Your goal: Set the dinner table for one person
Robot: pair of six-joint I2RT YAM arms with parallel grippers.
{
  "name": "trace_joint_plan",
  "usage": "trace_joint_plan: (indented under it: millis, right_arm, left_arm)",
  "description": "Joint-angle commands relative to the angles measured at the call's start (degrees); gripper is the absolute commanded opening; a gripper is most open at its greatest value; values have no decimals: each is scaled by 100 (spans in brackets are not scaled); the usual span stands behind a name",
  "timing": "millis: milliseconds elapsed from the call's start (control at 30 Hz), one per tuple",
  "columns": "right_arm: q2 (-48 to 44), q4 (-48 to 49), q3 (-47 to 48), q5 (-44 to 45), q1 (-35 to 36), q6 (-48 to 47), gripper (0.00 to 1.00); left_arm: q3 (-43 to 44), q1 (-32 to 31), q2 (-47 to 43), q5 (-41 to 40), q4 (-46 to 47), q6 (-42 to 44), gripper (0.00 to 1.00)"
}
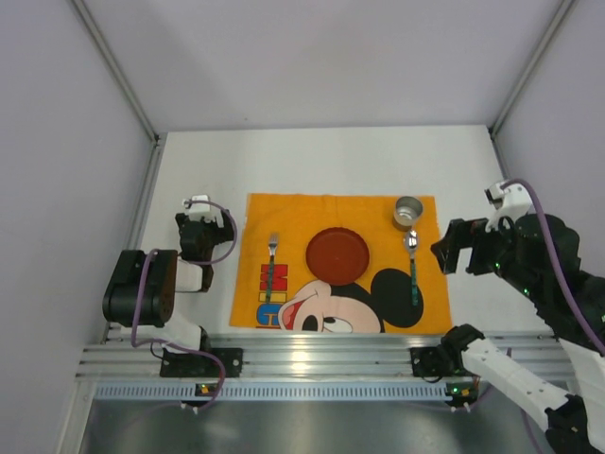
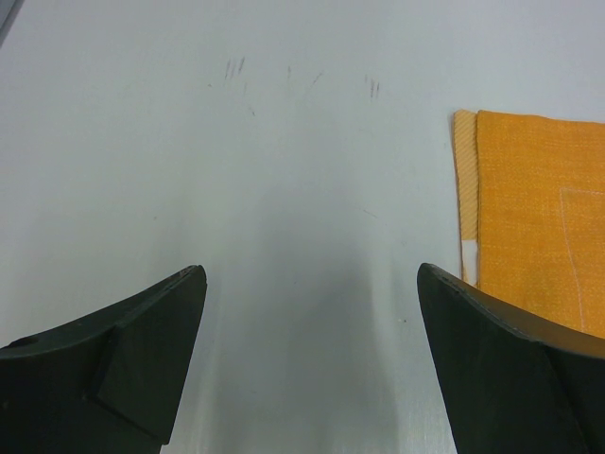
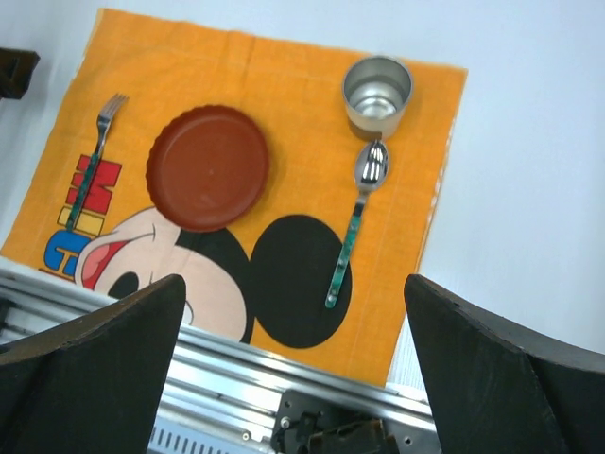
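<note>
On the white dinner table lies an orange Mickey Mouse placemat. A red-brown plate sits at its middle, a fork to the left, a green-handled spoon to the right and a metal cup at the far right corner. My left gripper hangs open and empty over bare table, left of the placemat. My right gripper is raised, open and empty, at the mat's right edge. From it I see the plate, fork, spoon and cup.
A ribbed aluminium rail runs along the near edge and carries both arm bases. Pale lilac walls close in the left, back and right sides. Bare white tabletop lies right of the mat and behind it.
</note>
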Motion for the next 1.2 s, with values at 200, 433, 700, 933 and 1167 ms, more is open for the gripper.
trace_joint_plan:
  millis: [200, 433, 700, 933, 1167]
  right_arm:
    - [1141, 85, 843, -999, 51, 285, 99]
    - [177, -708, -1073, 89, 104, 944, 100]
    - [-238, -428, -1171, -761, 122, 849, 100]
    - [-343, -6, -635, -1009, 122, 242, 100]
    - [-870, 1030, -1510, -1395, 122, 435, 100]
  left_arm:
    - [-35, 14, -30, 133, 526, -9, 98]
    - [-35, 14, -30, 116, 534, -9, 99]
    - [-35, 14, -30, 124, 534, -9, 99]
    - [-35, 14, -39, 116, 534, -18, 99]
    - [-35, 14, -39, 124, 534, -9, 98]
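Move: The spoon, already laid on the mat, is the nearest thing to the empty right hand: about 8 cm ahead, 1 cm to its left and 31 cm below. The cup stands some 23 cm ahead of that hand and 1 cm left; the plate lies about 12 cm ahead and 23 cm left, both also far beneath. From the left hand the spoon is about 15 cm back, 58 cm to the right and 6 cm lower. The laid spoon, cup and plate stay well below the right hand, which moves free in the air with fingers wide open. It first eases forward, left and up a few centimetres, then drops about 13 cm while drawing back, the fingers tipping down some 20 degrees, and finally rises about 5 cm, drifting left as most of that tilt comes out. ##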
